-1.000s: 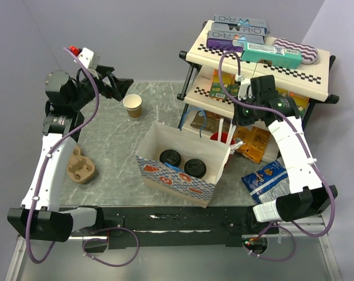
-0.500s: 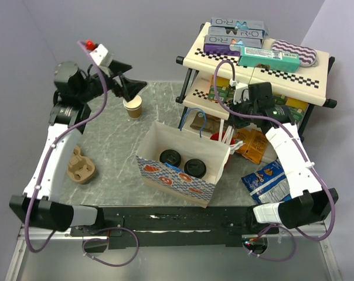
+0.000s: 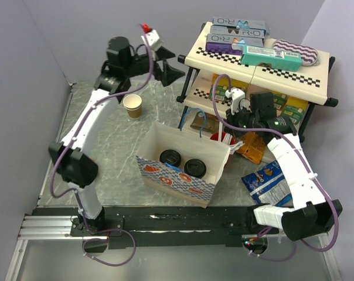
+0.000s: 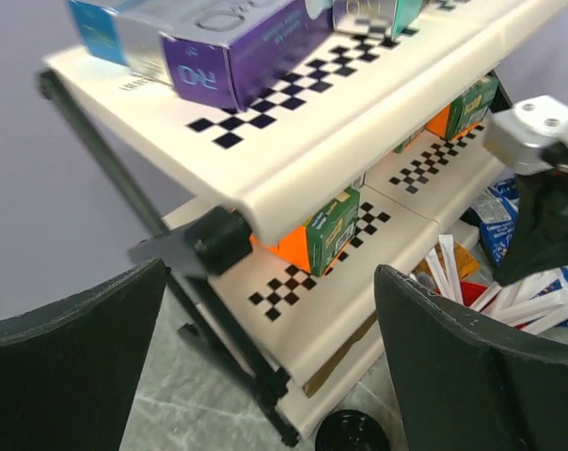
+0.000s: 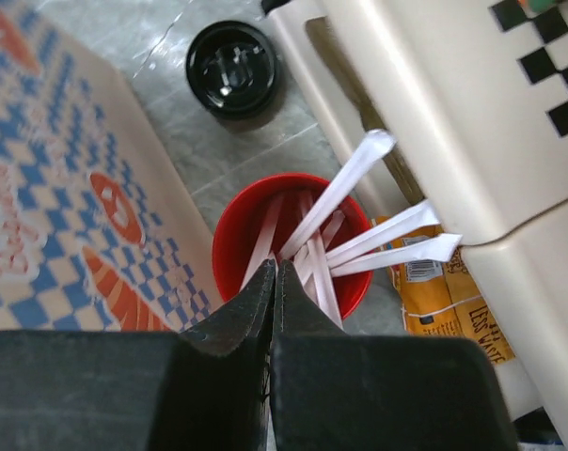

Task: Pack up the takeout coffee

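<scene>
The takeout coffee is two small brown cups with black lids (image 3: 170,157) (image 3: 195,168), standing upright side by side inside the open blue-and-orange patterned paper bag (image 3: 159,175). My left gripper (image 3: 172,65) (image 4: 270,282) hangs open at the far back, facing the corner of the shelf rack, with nothing between its fingers (image 4: 68,357). My right gripper (image 3: 228,124) (image 5: 276,268) is shut, its tips right over the stirrers in the red cup (image 5: 237,254) (image 3: 219,138); I see nothing pinched between them.
A lidless brown cup (image 3: 132,106) stands on the table behind the bag. A loose black lid (image 5: 233,68) (image 4: 352,432) lies by the foot of the three-tier checkered shelf rack (image 3: 256,64), which carries boxes. Snack packets (image 3: 265,181) lie at the right.
My left arm has swung from the back left corner rightward, past the lidless cup, up to the shelf rack, still open. The right gripper has edged left and down toward the red cup.
</scene>
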`<state>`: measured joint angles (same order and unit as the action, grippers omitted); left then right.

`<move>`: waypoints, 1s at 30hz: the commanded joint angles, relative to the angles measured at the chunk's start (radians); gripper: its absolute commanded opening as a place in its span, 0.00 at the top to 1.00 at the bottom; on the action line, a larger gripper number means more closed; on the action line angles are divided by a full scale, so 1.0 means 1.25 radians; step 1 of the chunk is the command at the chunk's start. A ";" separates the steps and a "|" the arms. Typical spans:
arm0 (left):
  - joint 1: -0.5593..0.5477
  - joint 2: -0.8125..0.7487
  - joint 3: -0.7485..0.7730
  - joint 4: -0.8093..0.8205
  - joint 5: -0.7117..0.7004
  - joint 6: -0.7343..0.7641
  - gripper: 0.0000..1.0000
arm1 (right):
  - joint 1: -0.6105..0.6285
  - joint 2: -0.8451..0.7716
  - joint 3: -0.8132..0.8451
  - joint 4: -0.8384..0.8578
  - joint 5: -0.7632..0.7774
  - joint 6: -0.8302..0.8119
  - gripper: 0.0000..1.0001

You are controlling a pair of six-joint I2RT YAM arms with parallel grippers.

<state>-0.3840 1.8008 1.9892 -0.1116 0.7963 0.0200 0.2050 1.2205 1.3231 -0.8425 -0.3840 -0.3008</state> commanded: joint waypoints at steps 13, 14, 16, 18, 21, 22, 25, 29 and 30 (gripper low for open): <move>-0.065 0.223 0.249 0.131 -0.023 -0.046 0.01 | 0.005 -0.130 0.013 0.102 -0.105 -0.223 1.00; -0.066 0.239 0.264 0.133 -0.028 -0.043 0.01 | 0.005 -0.138 0.018 0.108 -0.119 -0.224 1.00; -0.070 0.260 0.282 0.135 -0.033 -0.027 0.01 | 0.007 -0.160 0.021 0.127 -0.131 -0.226 1.00; -0.072 0.270 0.290 0.138 -0.043 -0.025 0.01 | 0.007 -0.174 0.024 0.139 -0.139 -0.210 1.00; -0.073 0.276 0.295 0.136 -0.046 0.007 0.01 | 0.007 -0.191 0.040 0.156 -0.155 -0.184 1.00; -0.073 0.271 0.290 0.133 -0.044 0.010 0.01 | 0.009 -0.196 0.047 0.159 -0.157 -0.178 1.00; -0.073 0.243 0.270 0.124 -0.028 0.031 0.01 | 0.009 -0.208 0.085 0.179 -0.154 -0.162 1.00; -0.073 0.179 0.219 0.099 -0.026 0.071 0.01 | 0.011 -0.207 0.181 0.192 -0.151 -0.146 1.00; -0.073 0.165 0.203 0.092 -0.025 0.082 0.01 | 0.010 -0.207 0.196 0.203 -0.152 -0.125 1.00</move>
<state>-0.4675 2.1193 2.2875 -0.0006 0.7631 0.0505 0.2115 0.9894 1.4483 -0.6838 -0.5453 -0.5125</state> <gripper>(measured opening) 0.994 0.009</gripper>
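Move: My left hand is open beside the shelf: its near top corner lies about 5 cm ahead, 5 cm to the right and 2 cm below, with the purple box some 10 cm ahead, 17 cm right and 3 cm above. From my right hand, already shut on a white straw, the bag lies about 10 cm back, 17 cm left and 12 cm down. The red bucket is 3 cm ahead, 3 cm left and 12 cm down; the loose black lid 13 cm ahead, 11 cm left and 22 cm down. I raise my right hand about 15 cm away from the red bucket, easing back slightly and tipping the fingers up some 35 degrees with a small turn to the left, still pinching the straw. Meanwhile I carry my left hand about 7 cm right and 5 cm forward, fingers wide open, to the shelf's near top corner, where it seems to bear, and hold it there. ##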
